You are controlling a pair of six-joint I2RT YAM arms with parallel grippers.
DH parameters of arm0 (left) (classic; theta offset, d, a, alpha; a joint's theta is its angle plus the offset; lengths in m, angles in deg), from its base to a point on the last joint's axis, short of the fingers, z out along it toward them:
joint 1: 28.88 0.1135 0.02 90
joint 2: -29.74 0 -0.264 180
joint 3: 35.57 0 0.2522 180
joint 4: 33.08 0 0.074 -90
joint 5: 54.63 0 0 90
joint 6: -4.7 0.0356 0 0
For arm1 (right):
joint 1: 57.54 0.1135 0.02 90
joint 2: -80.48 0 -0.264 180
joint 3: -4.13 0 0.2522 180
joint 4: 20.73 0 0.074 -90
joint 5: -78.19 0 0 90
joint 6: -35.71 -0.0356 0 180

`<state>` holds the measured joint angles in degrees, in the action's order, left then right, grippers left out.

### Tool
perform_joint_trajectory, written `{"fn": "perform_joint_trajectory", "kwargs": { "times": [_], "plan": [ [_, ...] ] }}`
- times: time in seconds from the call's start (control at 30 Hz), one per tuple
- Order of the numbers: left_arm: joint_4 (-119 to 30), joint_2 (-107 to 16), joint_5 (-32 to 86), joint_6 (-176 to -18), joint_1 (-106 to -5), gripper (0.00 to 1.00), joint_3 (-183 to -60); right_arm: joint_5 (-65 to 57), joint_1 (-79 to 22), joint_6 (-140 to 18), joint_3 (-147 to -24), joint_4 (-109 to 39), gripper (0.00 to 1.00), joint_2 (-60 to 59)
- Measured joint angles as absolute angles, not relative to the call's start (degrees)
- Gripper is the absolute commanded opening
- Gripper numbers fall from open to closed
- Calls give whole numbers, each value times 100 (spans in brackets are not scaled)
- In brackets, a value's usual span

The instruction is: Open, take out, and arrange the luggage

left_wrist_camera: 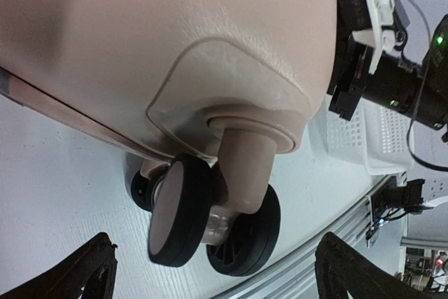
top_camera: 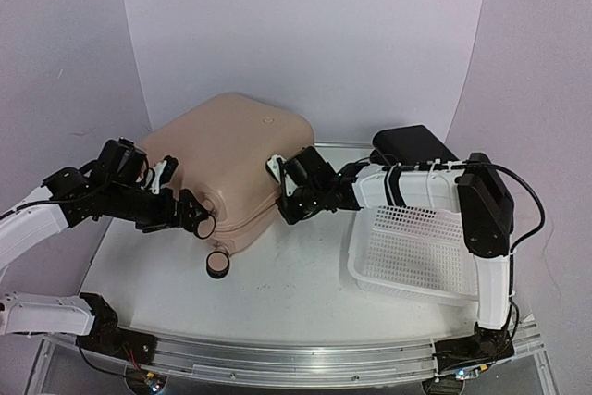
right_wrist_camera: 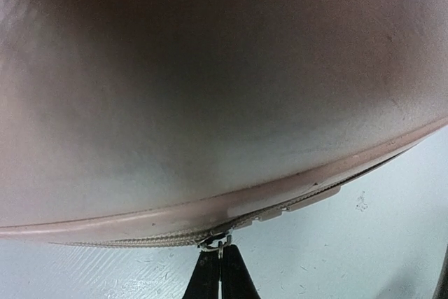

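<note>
The pale pink luggage lies closed on the table, its wheels pointing to the near edge. My left gripper stands open at the wheel corner. In the left wrist view its black fingertips flank the double black-and-pink wheel without touching it. At the luggage's right side my right gripper is shut on the metal zipper pull. There the black fingers meet just under the zipper line along the shell's rim.
A white perforated basket sits on the table at the right, under the right arm. A black box stands behind it. A metal rail runs along the table's near edge, close to the wheels.
</note>
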<state>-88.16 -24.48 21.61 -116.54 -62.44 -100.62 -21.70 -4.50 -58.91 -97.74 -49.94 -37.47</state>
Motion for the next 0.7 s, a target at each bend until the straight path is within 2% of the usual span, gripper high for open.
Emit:
{"fn": "perform_joint_trajectory", "kwargs": {
  "times": [0.17, 0.37, 0.47, 0.57, 0.7],
  "plan": [
    [-8742, -2890, 2642, -11449, -6732, 100, -10064, -2127, -450, -5900, -9840, -5107, 0, -3747],
    [-8696, -3412, 3339, -11062, -7213, 83, -10346, -2083, -457, -5987, -9840, -5116, 0, -3747],
    [-8679, -3716, 3669, -11025, -7250, 69, -10444, -2096, -457, -6009, -9840, -5116, 0, -3747],
    [-8772, -3812, 4004, -11086, -7250, 43, -10444, -2124, -452, -6005, -9774, -5077, 0, -3723],
    [-8617, -3550, 4026, -10658, -7464, 28, -10422, -2253, -435, -5933, -9560, -4884, 0, -3620]
  ]
}}
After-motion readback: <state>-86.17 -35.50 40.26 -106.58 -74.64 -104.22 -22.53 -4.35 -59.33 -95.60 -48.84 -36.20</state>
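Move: The upper near wheel's stem on the suitcase is about 4 cm right of the left hand, 2 cm ahead and 4 cm lower; the lower near wheel is roughly 6 cm right, level fore and aft, some 15 cm below. The right hand already pinches the zipper pull, about 1 cm ahead of its finger pads, with the combination lock 3 cm ahead and 2 cm right of that hand. From there the stem is about 10 cm back, 17 cm left and 6 cm higher. The left hand, wide open, goes right and down by up to about 4 cm and forward some 2 cm to the stem of the suitcase's upper near wheel, its fingers turning some 20 degrees to point more steeply down and closing to under half open around the stem, and at the end it rises a little over 1 cm. Meanwhile the right hand stays practically in place with its fingers shut, keeping its pinch on the zipper pull at the seam beside the lock. ##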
